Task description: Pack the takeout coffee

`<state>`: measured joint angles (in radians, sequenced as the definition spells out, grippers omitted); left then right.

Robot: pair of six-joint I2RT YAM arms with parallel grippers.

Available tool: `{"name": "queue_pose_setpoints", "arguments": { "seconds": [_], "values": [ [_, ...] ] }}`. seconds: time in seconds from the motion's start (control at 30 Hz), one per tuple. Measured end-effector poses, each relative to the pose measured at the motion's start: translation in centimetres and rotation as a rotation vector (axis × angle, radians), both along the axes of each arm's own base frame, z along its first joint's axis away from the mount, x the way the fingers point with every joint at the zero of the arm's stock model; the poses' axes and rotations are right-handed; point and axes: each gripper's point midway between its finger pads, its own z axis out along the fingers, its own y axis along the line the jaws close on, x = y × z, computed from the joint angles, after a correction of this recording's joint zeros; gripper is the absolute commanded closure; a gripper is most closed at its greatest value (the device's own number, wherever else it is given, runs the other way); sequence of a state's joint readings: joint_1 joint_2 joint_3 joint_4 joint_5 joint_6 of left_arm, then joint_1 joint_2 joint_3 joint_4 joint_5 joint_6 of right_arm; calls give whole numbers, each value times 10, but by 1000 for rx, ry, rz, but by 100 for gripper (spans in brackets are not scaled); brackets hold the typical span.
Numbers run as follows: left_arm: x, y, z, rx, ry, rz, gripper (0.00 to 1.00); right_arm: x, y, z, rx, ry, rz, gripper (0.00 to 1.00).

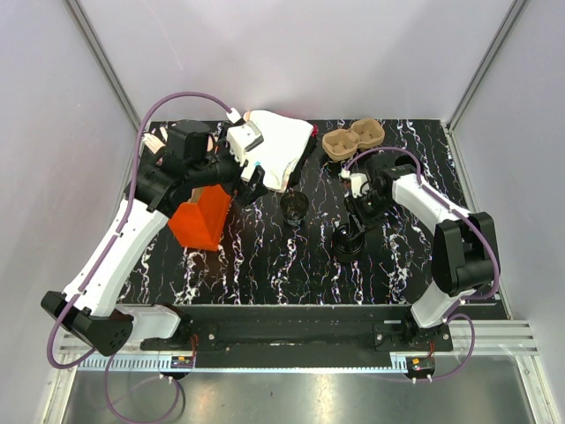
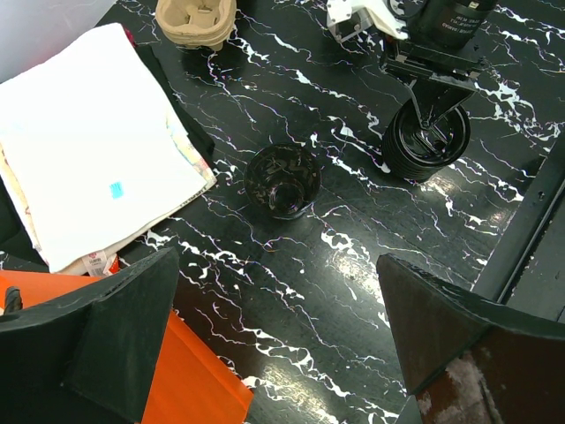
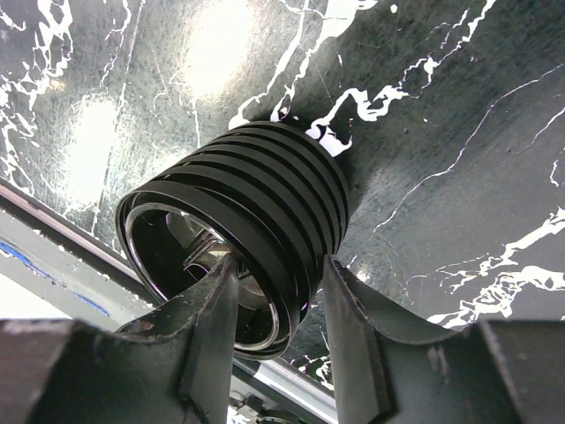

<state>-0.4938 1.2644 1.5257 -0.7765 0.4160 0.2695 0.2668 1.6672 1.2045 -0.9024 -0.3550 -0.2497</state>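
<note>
The takeout coffee (image 1: 294,208), a small black round cup (image 2: 282,181), stands alone on the marbled table between the arms. My left gripper (image 1: 254,184) hovers up and to the left of it, jaws wide open (image 2: 282,344) with only table between them. My right gripper (image 1: 353,231) is down on a tilted, ribbed stack of nested black cups or lids (image 3: 265,185), right of the single cup. One finger is inside the stack's rim, the other presses its outer wall (image 3: 278,291). The stack (image 2: 425,141) rests on the table.
A brown two-hollow cardboard tray (image 1: 353,139) sits at the back (image 2: 196,19). A white folded cloth (image 1: 278,146) lies flat at the back left (image 2: 88,141). An orange bag (image 1: 201,221) stands under my left arm (image 2: 185,380). A metal rail (image 1: 291,331) runs along the near edge.
</note>
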Motion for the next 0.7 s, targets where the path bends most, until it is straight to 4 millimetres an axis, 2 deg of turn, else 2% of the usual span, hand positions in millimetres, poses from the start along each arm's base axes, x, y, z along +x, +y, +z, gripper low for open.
{"name": "queue_pose_setpoints", "arguments": {
  "seconds": [0.13,0.23,0.7],
  "values": [
    [-1,-1,0,0,1,-3,1,2,-6,0,-4,-7,-18,58],
    [-1,-1,0,0,1,-4,1,5,-17,2,-19,-18,-52,59],
    [-3,-3,0,0,1,-11,1,19,-110,10,-109,-94,-260,59]
  ]
}}
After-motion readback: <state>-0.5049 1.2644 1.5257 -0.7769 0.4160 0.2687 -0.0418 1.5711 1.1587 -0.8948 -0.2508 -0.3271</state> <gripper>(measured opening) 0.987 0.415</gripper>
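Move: Sitting just behind and to the left of the right hand, the stack of black lids has its middle about 3 cm back, 2 cm left and 3 cm below; its rim is already between the fingers. The single black cup stands some 17 cm left and 5 cm ahead of this hand, the black cup stack about 14 cm right and 16 cm ahead. From the left hand the lid stack lies roughly 22 cm right, 3 cm back and 29 cm below. Dragging the stack of black lids by its rim, one finger inside the mouth and the other outside, the right hand sweeps about 11 cm to the right over the table, away from the single cup, gathering speed after a slow start. It turns some 15 degrees clockwise on the way, with the fingers staying part-open and the inner one still in the mouth at the end. ##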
